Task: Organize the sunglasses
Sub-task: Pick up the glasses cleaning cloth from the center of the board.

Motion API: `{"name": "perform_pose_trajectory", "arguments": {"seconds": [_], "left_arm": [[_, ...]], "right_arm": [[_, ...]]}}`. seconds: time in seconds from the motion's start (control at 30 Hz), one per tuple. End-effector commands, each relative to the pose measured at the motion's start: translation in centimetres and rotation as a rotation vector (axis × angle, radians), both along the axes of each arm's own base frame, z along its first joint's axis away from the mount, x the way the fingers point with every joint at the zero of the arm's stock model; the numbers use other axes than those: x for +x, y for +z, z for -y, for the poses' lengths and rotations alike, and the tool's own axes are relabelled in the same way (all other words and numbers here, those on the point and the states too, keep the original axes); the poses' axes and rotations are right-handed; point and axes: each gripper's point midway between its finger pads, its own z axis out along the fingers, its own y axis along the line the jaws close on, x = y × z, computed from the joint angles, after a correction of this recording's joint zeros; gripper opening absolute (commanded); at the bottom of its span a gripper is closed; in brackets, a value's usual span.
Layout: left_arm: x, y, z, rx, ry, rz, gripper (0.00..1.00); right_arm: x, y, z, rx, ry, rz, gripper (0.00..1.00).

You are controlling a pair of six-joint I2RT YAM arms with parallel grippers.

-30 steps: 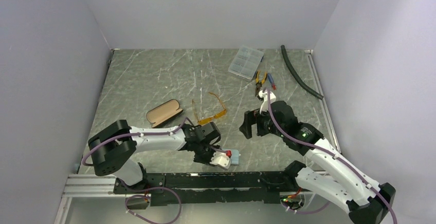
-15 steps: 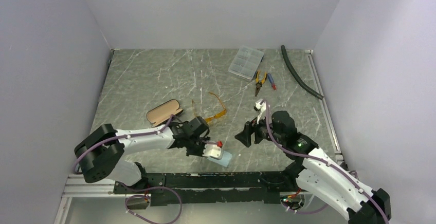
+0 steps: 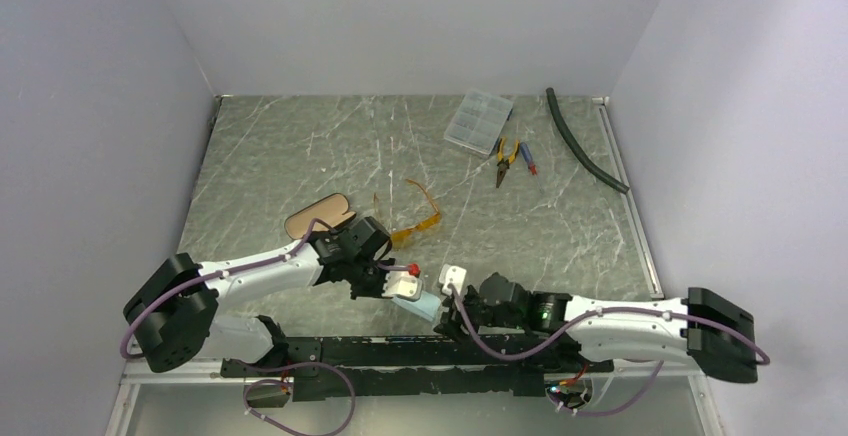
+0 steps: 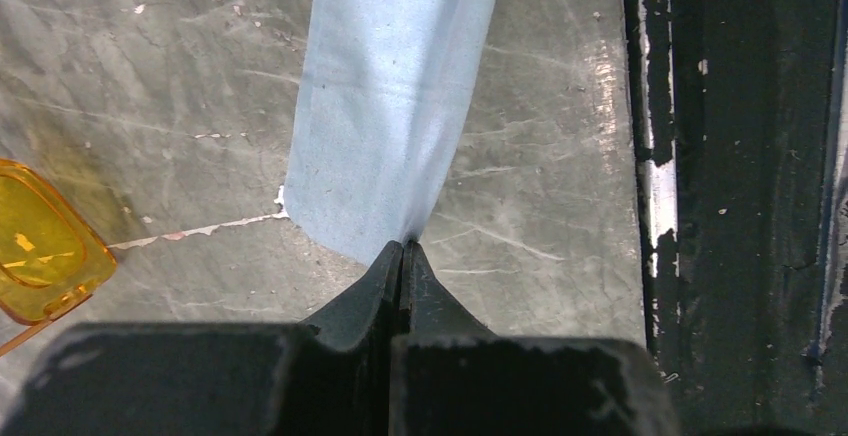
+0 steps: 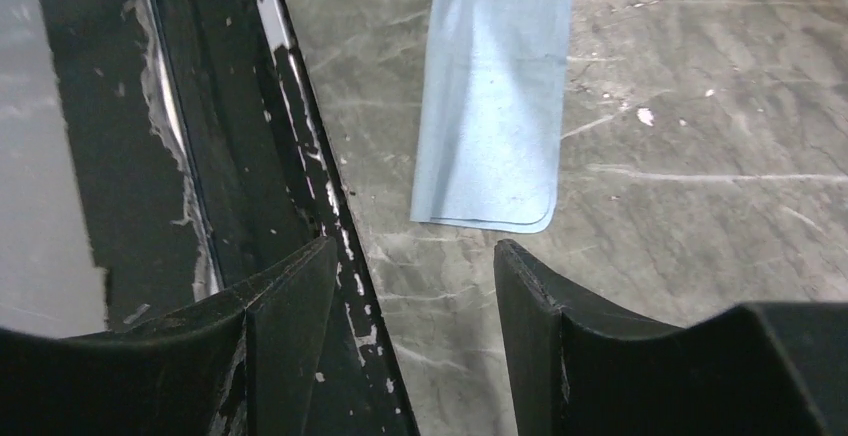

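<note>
The orange sunglasses [image 3: 415, 218] lie open on the marble table, just beyond my left wrist; one amber lens [image 4: 40, 246] shows at the left edge of the left wrist view. My left gripper [image 3: 413, 293] [image 4: 402, 248] is shut on the end of a light blue cloth [image 3: 428, 304] [image 4: 390, 106], which hangs from it over the table. My right gripper [image 3: 447, 314] [image 5: 415, 256] stands open, low at the table's near edge. The free end of the blue cloth [image 5: 495, 106] lies a little ahead of its fingertips, untouched.
A tan-and-black glasses case [image 3: 318, 218] lies left of the sunglasses. At the back right are a clear compartment box [image 3: 478, 122], orange-handled pliers [image 3: 507, 156] and a black hose [image 3: 585, 151]. The black mounting rail [image 3: 400, 351] [image 5: 290, 156] runs along the near edge under my right gripper.
My left gripper closed on the cloth and carried it a little left and away from the rail. My right arm swung down from mid-table to the near edge beside the cloth, jaws narrowing.
</note>
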Motion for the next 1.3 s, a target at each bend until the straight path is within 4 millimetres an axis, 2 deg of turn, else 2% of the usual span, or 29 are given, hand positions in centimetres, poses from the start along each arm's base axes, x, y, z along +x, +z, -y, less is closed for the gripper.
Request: {"name": "perform_pose_trajectory", "arguments": {"seconds": [0.0,0.2,0.3,0.47,0.67,1.03,1.07,1.2,1.27], "left_arm": [[-1.1,0.2,0.1,-0.012,-0.001,-0.068,0.03],[-1.4,0.0,0.0,-0.004,0.0,-0.083,0.03],[-1.5,-0.1,0.0,-0.004,-0.002,-0.091,0.03],[-1.4,-0.2,0.1,0.002,0.0,-0.1,0.03],[-1.6,0.1,0.2,0.005,0.002,-0.115,0.03],[-1.8,0.6,0.0,-0.001,0.003,-0.113,0.03],[-1.8,0.5,0.0,0.0,0.005,-0.115,0.03],[-1.9,0.4,-0.1,0.005,0.005,-0.121,0.03],[-1.9,0.5,-0.2,0.008,0.009,-0.123,0.03]], "right_arm": [[1.6,1.8,-2.0,0.106,-0.035,0.221,0.63],[1.4,0.1,-2.9,0.062,0.008,0.286,0.64],[1.4,-0.9,-2.7,0.033,0.001,0.292,0.63],[1.5,-1.2,-2.3,0.032,-0.004,0.303,0.51],[0.6,-2.1,-2.8,0.019,0.038,0.264,0.39],[-0.8,-2.7,-3.8,0.028,0.109,0.209,0.35],[-0.9,-2.9,-3.8,0.027,0.108,0.199,0.33],[-0.9,-3.3,-3.6,0.006,0.102,0.183,0.08],[-0.9,-3.1,-3.6,0.002,0.099,0.18,0.0]]}}
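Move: The left hand still pinches the cleaning cloth by its near left corner, so the cloth's middle lies about 5 cm to its right and 2 cm below. For the open right hand, that middle is some 6 cm to the left, 4 cm ahead and 4 cm down. The sunglasses lie about 14 cm ahead of the left hand and 3 cm to its right, the open case 14 cm ahead and 13 cm to its left. The right hand sinks nearly 4 cm and works about 3 cm left onto the cloth's free right end, its wrist rolling some 15 degrees early on, and its part-open fingers narrow in stages until they pinch the near edge close to the right corner. Meanwhile the left hand keeps its pinch on the near left corner and eases the cloth about 2 cm back towards the rail, sinking a little as it goes. ##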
